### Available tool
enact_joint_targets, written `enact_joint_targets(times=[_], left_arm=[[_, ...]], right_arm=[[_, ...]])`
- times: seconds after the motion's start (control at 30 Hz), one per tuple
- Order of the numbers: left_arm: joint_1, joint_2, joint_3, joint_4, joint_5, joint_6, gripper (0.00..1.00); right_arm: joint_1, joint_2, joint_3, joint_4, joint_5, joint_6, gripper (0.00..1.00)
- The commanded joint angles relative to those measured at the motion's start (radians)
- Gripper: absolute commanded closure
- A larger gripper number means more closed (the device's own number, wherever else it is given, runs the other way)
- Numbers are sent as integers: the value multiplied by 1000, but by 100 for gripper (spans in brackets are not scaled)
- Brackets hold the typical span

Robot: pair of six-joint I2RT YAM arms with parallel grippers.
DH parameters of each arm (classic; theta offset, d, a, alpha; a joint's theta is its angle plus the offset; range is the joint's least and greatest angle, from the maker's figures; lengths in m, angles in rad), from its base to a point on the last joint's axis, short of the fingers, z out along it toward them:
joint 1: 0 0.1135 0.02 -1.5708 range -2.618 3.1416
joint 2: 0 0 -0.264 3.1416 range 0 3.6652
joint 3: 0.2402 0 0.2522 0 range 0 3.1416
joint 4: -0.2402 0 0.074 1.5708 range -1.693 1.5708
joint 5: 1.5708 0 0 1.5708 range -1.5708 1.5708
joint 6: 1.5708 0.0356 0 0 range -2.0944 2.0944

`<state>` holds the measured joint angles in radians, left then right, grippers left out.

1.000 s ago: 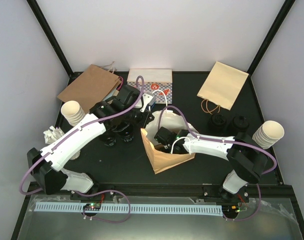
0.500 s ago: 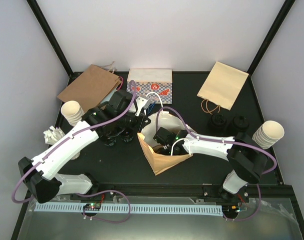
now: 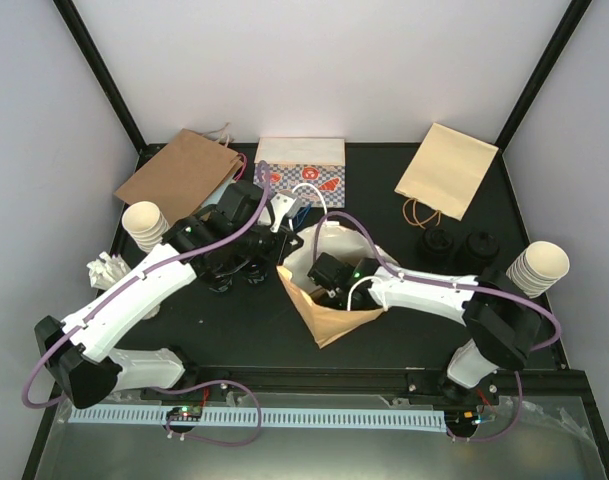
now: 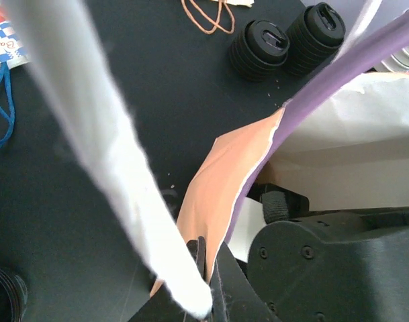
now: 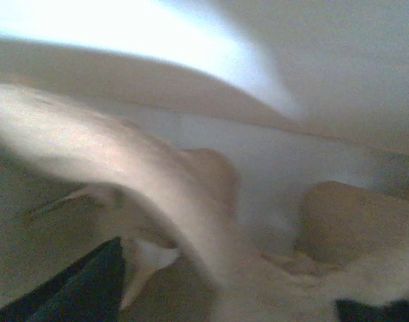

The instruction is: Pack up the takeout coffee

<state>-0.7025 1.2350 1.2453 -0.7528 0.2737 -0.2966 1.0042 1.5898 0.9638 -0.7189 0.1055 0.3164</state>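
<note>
An open paper bag (image 3: 336,320), brown outside and white inside, lies at the table's middle. My left gripper (image 3: 284,258) is shut on the bag's brown rim (image 4: 217,174), seen up close in the left wrist view, where a white strip crosses in front. My right gripper (image 3: 325,282) reaches into the bag's mouth. In the blurred right wrist view its dark fingers (image 5: 90,282) stand wide apart, open, among tan rounded shapes. Two small black cups, the takeout coffee (image 3: 221,283), stand on the table under my left arm, outside the bag; one shows partly (image 4: 1,295).
Two stacks of black lids (image 3: 436,245) (image 4: 258,47) stand right of the bag. Stacked white paper cups are at the left (image 3: 144,225) and right (image 3: 537,265). A brown bag (image 3: 179,175), a checked white bag (image 3: 301,165) and a tan bag (image 3: 446,170) lie at the back.
My left arm's elbow has swung down and left while keeping hold of the bag's rim. The right gripper's fingers have spread inside the bag.
</note>
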Motion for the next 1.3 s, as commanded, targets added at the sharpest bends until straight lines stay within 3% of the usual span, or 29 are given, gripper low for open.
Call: enact_joint_targets(times=[0.0,0.03,0.07,0.67,0.97,1.27], left_arm=[[-3,-34,12,5,21,-12,98],[-4,-34,14,5,19,-12,98],[-4,-34,14,4,18,-12,98],[-7,-33,22,3,25,-13,98],[-15,-28,23,11,27,-22,99],[-20,-22,16,13,25,-25,98]], right_arm=[[2,-89,55,-67,18,-4,16],[2,-110,61,-71,3,-9,3],[2,-133,65,-70,-10,-14,0],[2,-315,218,-143,32,-38,0],[2,-383,221,-50,57,-35,0],[2,-528,184,137,175,-53,0]])
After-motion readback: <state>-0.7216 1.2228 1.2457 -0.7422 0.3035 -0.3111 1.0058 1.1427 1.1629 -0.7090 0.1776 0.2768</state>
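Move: The right hand is deep inside the peach bag with its fingers already part open around the cup holder, whose middle lies about 2 cm under the hand, straight below. The rim corner pinched by the left hand is some 6 cm ahead, 8 cm left and 22 cm above. Outside, the nearer lidded cup stands roughly 10 cm ahead and 22 cm right, level in height. From the left hand the holder lies about 6 cm back, 8 cm right and 24 cm down. Coming free of the cup holder as its fingers spread from part open to fully wide, the right hand rises some 22 cm from the bag's bottom to about mouth height, easing only slightly forward and left. Its fingertips swing forward and left by nearly 40 degrees on the way, mostly late in the climb. The left hand stays in place, keeping its pinch on the bag's rim. ##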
